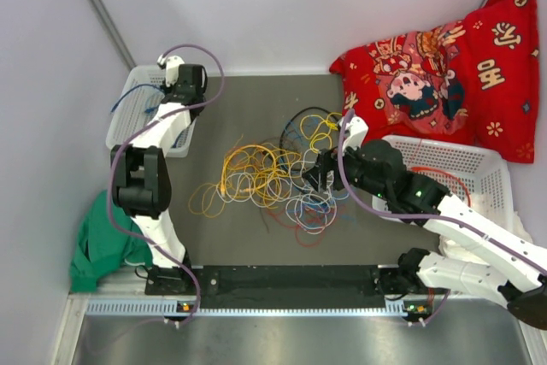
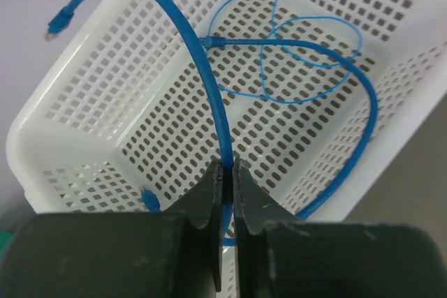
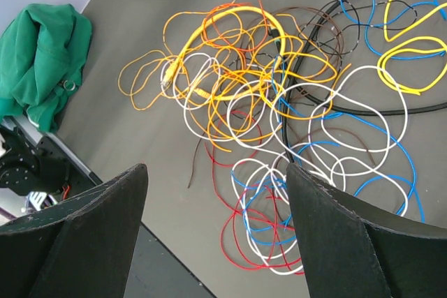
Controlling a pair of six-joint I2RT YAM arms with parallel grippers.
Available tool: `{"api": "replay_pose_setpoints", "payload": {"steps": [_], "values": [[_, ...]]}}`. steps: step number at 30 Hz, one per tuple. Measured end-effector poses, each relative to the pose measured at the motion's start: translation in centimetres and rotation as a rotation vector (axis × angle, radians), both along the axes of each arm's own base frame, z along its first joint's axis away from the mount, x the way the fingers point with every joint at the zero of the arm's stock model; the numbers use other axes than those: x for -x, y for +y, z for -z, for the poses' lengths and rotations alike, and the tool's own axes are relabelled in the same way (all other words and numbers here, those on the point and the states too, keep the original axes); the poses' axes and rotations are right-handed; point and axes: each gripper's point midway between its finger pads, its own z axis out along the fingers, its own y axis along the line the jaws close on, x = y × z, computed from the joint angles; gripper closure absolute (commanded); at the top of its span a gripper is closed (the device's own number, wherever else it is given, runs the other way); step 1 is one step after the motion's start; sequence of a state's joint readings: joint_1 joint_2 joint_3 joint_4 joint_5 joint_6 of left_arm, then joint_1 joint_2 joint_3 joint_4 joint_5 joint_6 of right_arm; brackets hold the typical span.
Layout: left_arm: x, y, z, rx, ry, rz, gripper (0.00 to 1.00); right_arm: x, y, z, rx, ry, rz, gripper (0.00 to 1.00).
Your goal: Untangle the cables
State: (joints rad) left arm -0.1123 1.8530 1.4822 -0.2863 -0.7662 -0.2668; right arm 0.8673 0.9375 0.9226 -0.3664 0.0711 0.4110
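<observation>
A tangle of thin cables [image 1: 273, 179] in yellow, orange, white, red, blue and black lies on the grey table; it also shows in the right wrist view [image 3: 279, 116]. My left gripper [image 1: 167, 73] is over the white basket [image 1: 137, 104] at the far left, shut on a thick blue cable [image 2: 209, 82] that arches up out of the jaws, with its plug end [image 2: 57, 23] hanging past the basket rim. A thin blue wire [image 2: 307, 61] lies in that basket [image 2: 91, 102]. My right gripper [image 3: 216, 172] is open and empty, above the tangle's near right part.
A second white basket [image 1: 466, 173] holding a red wire stands at the right, behind my right arm. A red patterned cushion [image 1: 444, 66] lies at the back right. A green cloth [image 1: 98, 241] lies at the near left by the left arm's base.
</observation>
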Motion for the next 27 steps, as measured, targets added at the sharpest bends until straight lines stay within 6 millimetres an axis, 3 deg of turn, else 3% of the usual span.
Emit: {"api": "replay_pose_setpoints", "payload": {"steps": [1, 3, 4, 11, 16, 19, 22, 23, 25, 27], "values": [[-0.1, -0.2, -0.1, 0.006, -0.001, 0.006, 0.59, 0.0, 0.0, 0.0, 0.001, 0.0, 0.0, 0.21], [-0.4, -0.7, -0.5, 0.014, -0.007, 0.024, 0.37, 0.0, 0.0, 0.0, 0.0, 0.0, 0.0, 0.21], [-0.6, -1.1, -0.8, 0.02, -0.016, 0.03, 0.02, 0.0, 0.0, 0.0, 0.0, 0.0, -0.001, 0.21], [-0.6, -3.1, -3.1, 0.02, -0.059, 0.076, 0.01, 0.1, 0.1, 0.0, -0.002, 0.002, -0.005, 0.21], [0.3, -5.0, -7.5, 0.035, -0.154, 0.121, 0.01, 0.1, 0.1, 0.0, -0.005, 0.005, -0.006, 0.21], [1.6, -8.3, -10.8, 0.084, -0.24, 0.217, 0.02, 0.0, 0.0, 0.0, -0.004, 0.004, 0.002, 0.21], [5.0, -14.1, -12.5, 0.209, -0.323, 0.407, 0.04, -0.2, -0.4, 0.8, 0.009, 0.015, 0.032, 0.21], [6.6, -16.7, -12.5, 0.279, -0.341, 0.503, 0.04, -0.3, -0.6, 1.3, 0.018, 0.024, 0.042, 0.22], [8.8, -19.9, -11.7, 0.389, -0.344, 0.635, 0.06, -0.5, -1.0, 2.5, 0.032, 0.056, 0.065, 0.22], [10.6, -22.3, -9.8, 0.498, -0.31, 0.74, 0.07, -0.7, -1.3, 4.1, 0.048, 0.101, 0.093, 0.23]]}}
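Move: The left hand holds the thick blue cable over the white basket, whose middle is about 3 cm forward, 4 cm left and 15 cm below; a thin blue cable already in it lies some 8 cm ahead and 1 cm left of the hand, and the yellow coil about 14 cm back and 25 cm right. For the open right hand, the red-and-white cables lie roughly 3 cm ahead, 3 cm left and 23 cm below, the yellow coil 13 cm ahead and 18 cm left. The left fingers spread from shut to nearly wide open over the basket and let go of the thick blue cable while the hand eases right and up; it then sweeps quickly away, about 22 cm right and 10 cm back over the basket's right side towards the yellow coil, rising some 12 cm before starting to dip, the wrist turning roughly 40 degrees clockwise with its left side dropping. The right hand waits, fingers open, then near the end sinks about 4 cm towards the red-and-white cables without touching them. ##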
